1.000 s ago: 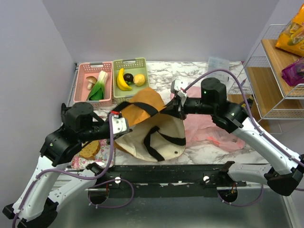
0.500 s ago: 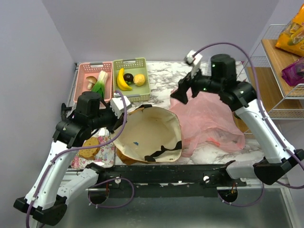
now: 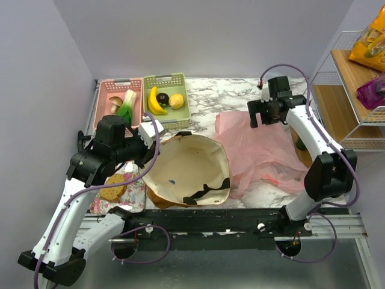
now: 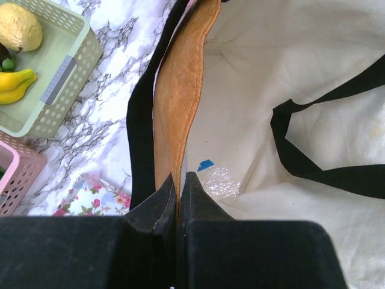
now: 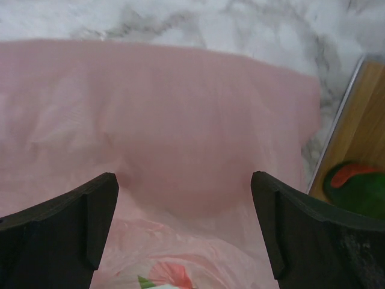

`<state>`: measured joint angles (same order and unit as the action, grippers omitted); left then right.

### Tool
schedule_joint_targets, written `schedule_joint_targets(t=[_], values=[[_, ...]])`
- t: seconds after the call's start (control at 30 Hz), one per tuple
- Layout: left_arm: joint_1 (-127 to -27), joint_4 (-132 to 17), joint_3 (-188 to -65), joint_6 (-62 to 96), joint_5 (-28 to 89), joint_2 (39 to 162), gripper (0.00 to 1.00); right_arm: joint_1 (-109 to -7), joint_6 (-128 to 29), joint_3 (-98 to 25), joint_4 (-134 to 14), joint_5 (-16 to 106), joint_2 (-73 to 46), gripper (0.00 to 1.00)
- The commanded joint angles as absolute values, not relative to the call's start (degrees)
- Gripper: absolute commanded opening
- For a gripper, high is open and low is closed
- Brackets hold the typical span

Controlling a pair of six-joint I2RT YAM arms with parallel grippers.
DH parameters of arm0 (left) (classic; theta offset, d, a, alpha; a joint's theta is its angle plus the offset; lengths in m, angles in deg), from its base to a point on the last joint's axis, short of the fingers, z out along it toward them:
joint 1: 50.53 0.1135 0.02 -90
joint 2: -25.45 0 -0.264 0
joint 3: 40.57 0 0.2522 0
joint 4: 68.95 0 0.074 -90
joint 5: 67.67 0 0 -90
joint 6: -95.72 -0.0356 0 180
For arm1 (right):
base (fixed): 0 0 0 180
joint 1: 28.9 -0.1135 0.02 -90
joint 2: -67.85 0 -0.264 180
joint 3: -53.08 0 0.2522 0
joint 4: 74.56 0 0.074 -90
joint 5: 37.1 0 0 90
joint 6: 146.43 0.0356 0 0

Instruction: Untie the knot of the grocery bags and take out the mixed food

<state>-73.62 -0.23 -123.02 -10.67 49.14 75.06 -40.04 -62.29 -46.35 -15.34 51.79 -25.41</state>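
The mustard-yellow tote point(image 3: 186, 171) lies mouth-up at the table's middle, showing its cream lining and black straps. My left gripper point(image 3: 149, 137) is shut on the tote's rim point(image 4: 180, 90), and its jaws point(image 4: 179, 180) pinch the fabric edge. The pink plastic bag point(image 3: 258, 150) spreads flat to the right. My right gripper point(image 3: 255, 115) hangs open over its far edge point(image 5: 183, 186), holding nothing. The leek point(image 3: 125, 107) and mushroom point(image 3: 114, 105) lie in the pink basket. The banana point(image 3: 155, 101), dark fruit point(image 3: 163, 97) and lemon point(image 3: 176, 100) lie in the green basket.
A pink basket point(image 3: 135, 84) and a green basket point(image 3: 180, 78) stand at the back left. A bread slice point(image 3: 111, 189) lies on a floral tray at the front left. A wire shelf point(image 3: 349, 78) on the right holds an orange packet point(image 3: 373, 42) and a purple packet point(image 3: 373, 90).
The tote was turned mouth-up. My right gripper let go, opened, and swung right and back to the pink bag's far edge. The left gripper kept its hold on the rim.
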Motion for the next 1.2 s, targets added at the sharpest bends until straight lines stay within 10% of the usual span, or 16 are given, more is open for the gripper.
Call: schedule_joint_targets(t=[0.0,0.5,0.77,1.17], values=[[-73.38,-1.66,-123.50,-10.08,50.35,73.54,0.00,-40.20,-56.65,-38.63,-17.30,54.12,-24.44,1.00],[-73.38,-1.23,-124.29,-8.44,49.56,74.66,0.00,-41.15,-58.77,-20.74,-39.62,52.53,-36.35,0.98],[-73.38,-2.13,-125.32,-7.88,49.41,76.65,0.00,-40.97,-64.86,-18.57,-39.09,39.67,-35.92,0.03],[-73.21,-5.33,-124.98,-1.70,50.21,79.19,0.00,-39.95,-59.74,-36.90,-38.65,6.51,3.19,0.01]])
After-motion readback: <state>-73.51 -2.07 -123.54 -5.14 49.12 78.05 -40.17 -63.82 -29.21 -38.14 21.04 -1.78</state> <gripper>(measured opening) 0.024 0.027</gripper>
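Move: The pink bag lies spread on the table under the open right gripper, its middle about 17 cm below, roughly 5 cm back and 2 cm to the right. From that gripper the orange bag stands some 24 cm left and 16 cm back, its middle about 6 cm lower; the green bottle is about 16 cm right, 6 cm back and 12 cm down. From the left gripper, the pink bag's middle is some 36 cm right, 11 cm ahead and 27 cm down. Lower the open right gripper about 16 cm into the pink bag, easing back some 5 cm on the way, then creep forward along it at that height and shut the fingers on the plastic. Lift fast, about 27 cm, drawing left and tilting the fingers up some 30 degrees while turning counter-clockwise. Keep the left gripper pinching the orange bag's rim. ##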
